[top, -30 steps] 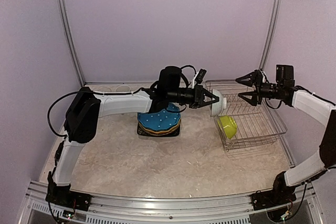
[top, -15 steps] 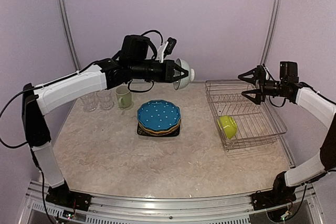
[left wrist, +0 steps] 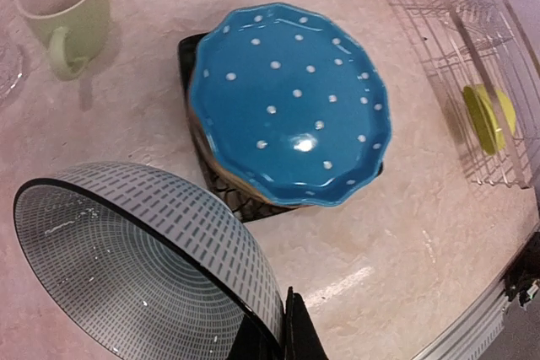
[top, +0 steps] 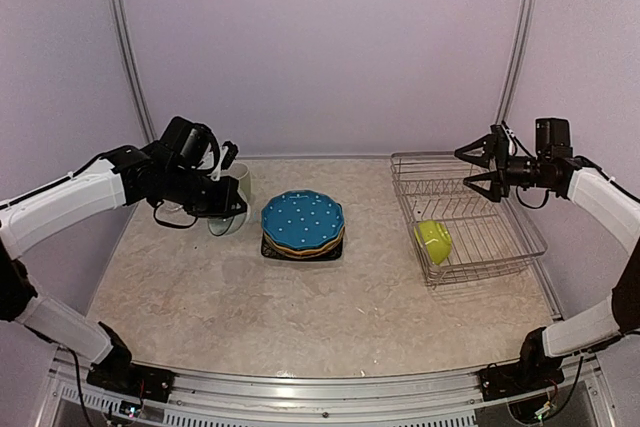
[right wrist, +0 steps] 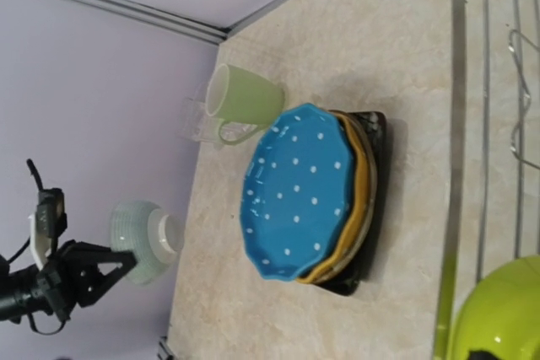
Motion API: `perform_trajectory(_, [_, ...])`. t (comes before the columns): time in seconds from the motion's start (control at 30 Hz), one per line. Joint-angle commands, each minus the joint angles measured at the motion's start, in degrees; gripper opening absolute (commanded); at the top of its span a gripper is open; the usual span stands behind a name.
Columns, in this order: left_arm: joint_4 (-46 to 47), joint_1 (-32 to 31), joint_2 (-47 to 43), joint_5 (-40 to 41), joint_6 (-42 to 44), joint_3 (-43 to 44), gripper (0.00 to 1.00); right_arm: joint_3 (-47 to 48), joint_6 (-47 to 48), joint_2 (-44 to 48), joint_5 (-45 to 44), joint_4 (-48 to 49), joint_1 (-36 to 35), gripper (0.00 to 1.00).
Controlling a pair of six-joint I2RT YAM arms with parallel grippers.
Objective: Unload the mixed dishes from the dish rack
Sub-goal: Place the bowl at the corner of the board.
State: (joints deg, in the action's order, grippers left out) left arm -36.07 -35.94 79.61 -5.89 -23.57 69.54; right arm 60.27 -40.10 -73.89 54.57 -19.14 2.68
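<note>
The dish rack (top: 500, 237) stands at the right with a lime bowl (top: 433, 240) on edge in its near left corner. My left gripper (top: 222, 209) is shut on the rim of a white bowl (top: 228, 219), well above the table just in front of the pale green mug (top: 240, 182). In the left wrist view the bowl (left wrist: 143, 259) shows a grey dashed pattern, and my fingers (left wrist: 293, 335) pinch its rim. The blue dotted plate (top: 303, 219) tops a stack on the black square plate (left wrist: 190, 56). My right gripper (top: 468, 169) hangs open and empty over the rack's far end.
A clear glass (right wrist: 192, 120) stands by the mug (right wrist: 240, 99) near the back left wall. An orange plate edge (right wrist: 361, 200) shows under the blue one. The rack's wires (right wrist: 460, 124) and the lime bowl (right wrist: 498, 309) lie under the right wrist camera.
My left arm swung the white bowl away from the rack, up over the table's back, then down to the left beside the mug. My right gripper opened wider and barely moved.
</note>
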Motion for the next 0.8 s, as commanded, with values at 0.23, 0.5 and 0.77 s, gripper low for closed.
perform_trajectory(0.23, [-7.34,9.22,0.35,14.27,-2.72,-5.89,0.00,-0.11,3.89,0.49,-2.44,-4.26,0.48,0.99])
perform_trajectory(0.5, [-7.26,10.08,10.36,15.53,-0.83,-1.97,0.00,-0.34,5.03,0.77,-3.82,-6.70,0.43,0.99])
perform_trajectory(0.77, [-9.32,10.19,18.96,17.03,0.94,1.86,0.02,0.38,7.91,1.85,-6.86,-11.01,0.42,0.99])
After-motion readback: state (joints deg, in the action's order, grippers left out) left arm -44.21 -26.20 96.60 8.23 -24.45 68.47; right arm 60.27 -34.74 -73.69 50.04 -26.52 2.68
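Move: The left hand already holds the white bowl by its rim. The open spot for it, at the board's left side, lies about 14 cm left, 3 cm ahead and 17 cm below. The blue plate on its stack sits some 12 cm right and 9 cm ahead, the green mug about 19 cm ahead and 5 cm left, the glass 18 cm ahead and 14 cm left, all roughly 16 cm lower. From the right hand the spot is about 60 cm left, level ahead, some 24 cm down. Leftward and down at first, away from the plate stack, then almost straight down with a slight reach forward, the left hand carries the white bowl towards the open spot nearer than the glass, about 10 cm left and 13 cm down in all. The wrist turns some 35 degrees so the fingers point nearly straight down, keeping their pinch on the rim. The open right hand sinks about 2 cm over the rack. ##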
